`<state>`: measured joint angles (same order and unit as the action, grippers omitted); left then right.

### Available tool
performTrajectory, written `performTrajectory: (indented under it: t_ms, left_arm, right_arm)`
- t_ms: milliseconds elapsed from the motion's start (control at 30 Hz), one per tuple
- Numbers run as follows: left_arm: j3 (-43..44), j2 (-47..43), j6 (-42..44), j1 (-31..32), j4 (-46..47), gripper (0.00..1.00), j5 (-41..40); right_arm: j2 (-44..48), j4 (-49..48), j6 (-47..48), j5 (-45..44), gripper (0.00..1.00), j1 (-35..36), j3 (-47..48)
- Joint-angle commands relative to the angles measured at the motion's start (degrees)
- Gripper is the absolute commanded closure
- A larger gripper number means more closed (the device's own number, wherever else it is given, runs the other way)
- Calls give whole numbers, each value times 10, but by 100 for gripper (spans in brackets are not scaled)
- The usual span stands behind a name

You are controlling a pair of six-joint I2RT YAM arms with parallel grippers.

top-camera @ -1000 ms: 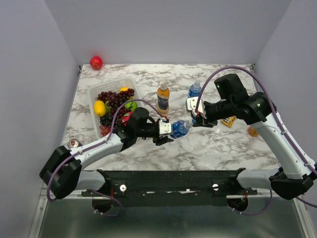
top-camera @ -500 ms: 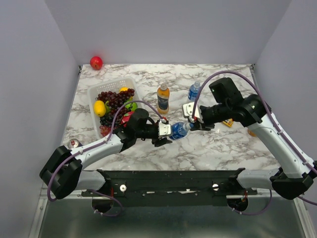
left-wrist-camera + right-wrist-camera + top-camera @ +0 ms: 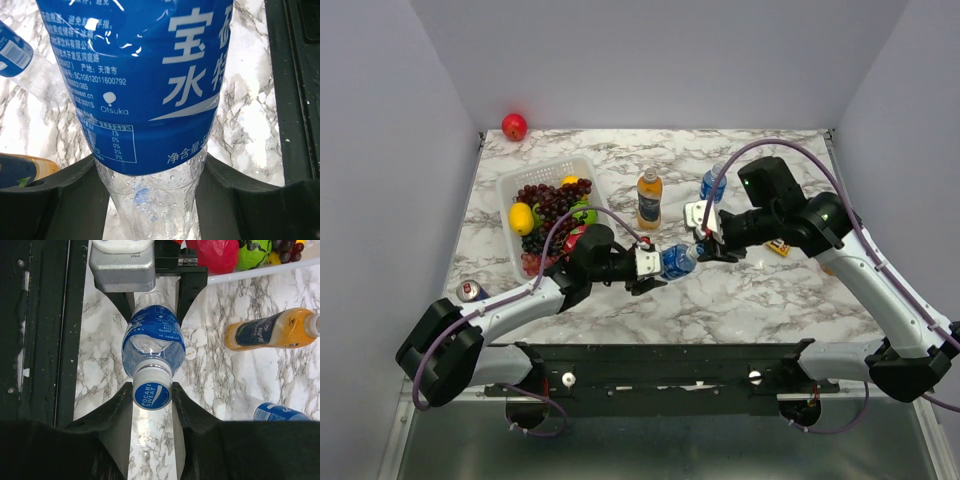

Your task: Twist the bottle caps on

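Note:
My left gripper is shut on the lower body of a clear bottle with a blue label, holding it tilted above the table. Its black fingers press both sides of that bottle. My right gripper is shut on the white cap, which sits on the bottle's neck. An orange-drink bottle stands behind, and a second blue-label bottle is partly hidden by my right arm. A small white cap lies on the marble.
A white basket of grapes and fruit stands at the left, with a red apple at the far corner. A drink can sits near the left edge. A yellow packet lies by my right arm.
Both grippers and the bottle between them have shifted a little to the left and nearer. Both grips are unchanged.

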<state>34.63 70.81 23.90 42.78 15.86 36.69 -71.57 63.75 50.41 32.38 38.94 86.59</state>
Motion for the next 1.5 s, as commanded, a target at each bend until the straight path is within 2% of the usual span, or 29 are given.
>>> performTrajectory:
  t_ms: [0,267,433,500,600,867,967,1200,1333,1467]
  left_arm:
    - [2,-27,-26,2,107,100,-29]
    - [3,-36,-46,21,186,100,-189]
    - [11,-35,-44,29,175,100,-231]
    - [14,-34,-48,30,167,100,-235]
    - [15,-30,-54,30,143,100,-235]
    - [-9,-30,-56,30,123,100,-235]
    - [-9,-26,-72,30,112,100,-238]
    - [-9,-22,-118,29,66,100,-202]
    - [-11,-21,-131,29,53,100,-200]
    - [-11,-19,-139,27,44,100,-195]
  right_arm:
    - [-18,-22,-64,-33,68,3,-5]
    - [-74,-24,-246,-66,68,2,43]
    - [-112,-13,-393,-151,72,3,78]
    - [-126,-4,-427,-150,75,2,86]
    - [-148,8,-467,-125,75,-2,104]
    - [-169,9,-480,-95,69,-10,130]
    - [-168,7,-468,-101,60,-10,133]
    - [-161,1,-438,-120,57,-10,155]
    - [-161,1,-426,-120,38,-10,162]
    - [-163,6,-421,-105,30,-10,181]
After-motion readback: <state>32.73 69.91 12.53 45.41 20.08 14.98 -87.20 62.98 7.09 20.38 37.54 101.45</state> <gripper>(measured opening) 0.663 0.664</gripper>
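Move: Both my hands are on one blue bottle. My left fingers hold its lower end, and its cap is some 13 cm above, 7 cm right and 2 cm back of that hand, already between my right fingertips. The orange bottle lies about 26 cm ahead, 11 cm left and 25 cm below my right hand. The other blue bottle is roughly 29 cm ahead and 6 cm right of it, as low. I twist the pinched cap clockwise, looking down my right fingers onto it, by about 45 degrees, while my left hand keeps its grip and turns the bottle some 20 degrees counter-clockwise. Both hands swing forward together about 5 cm and slightly left, towards the orange bottle; then my right fingers open and let go of the cap as my left hand eases back a little. ##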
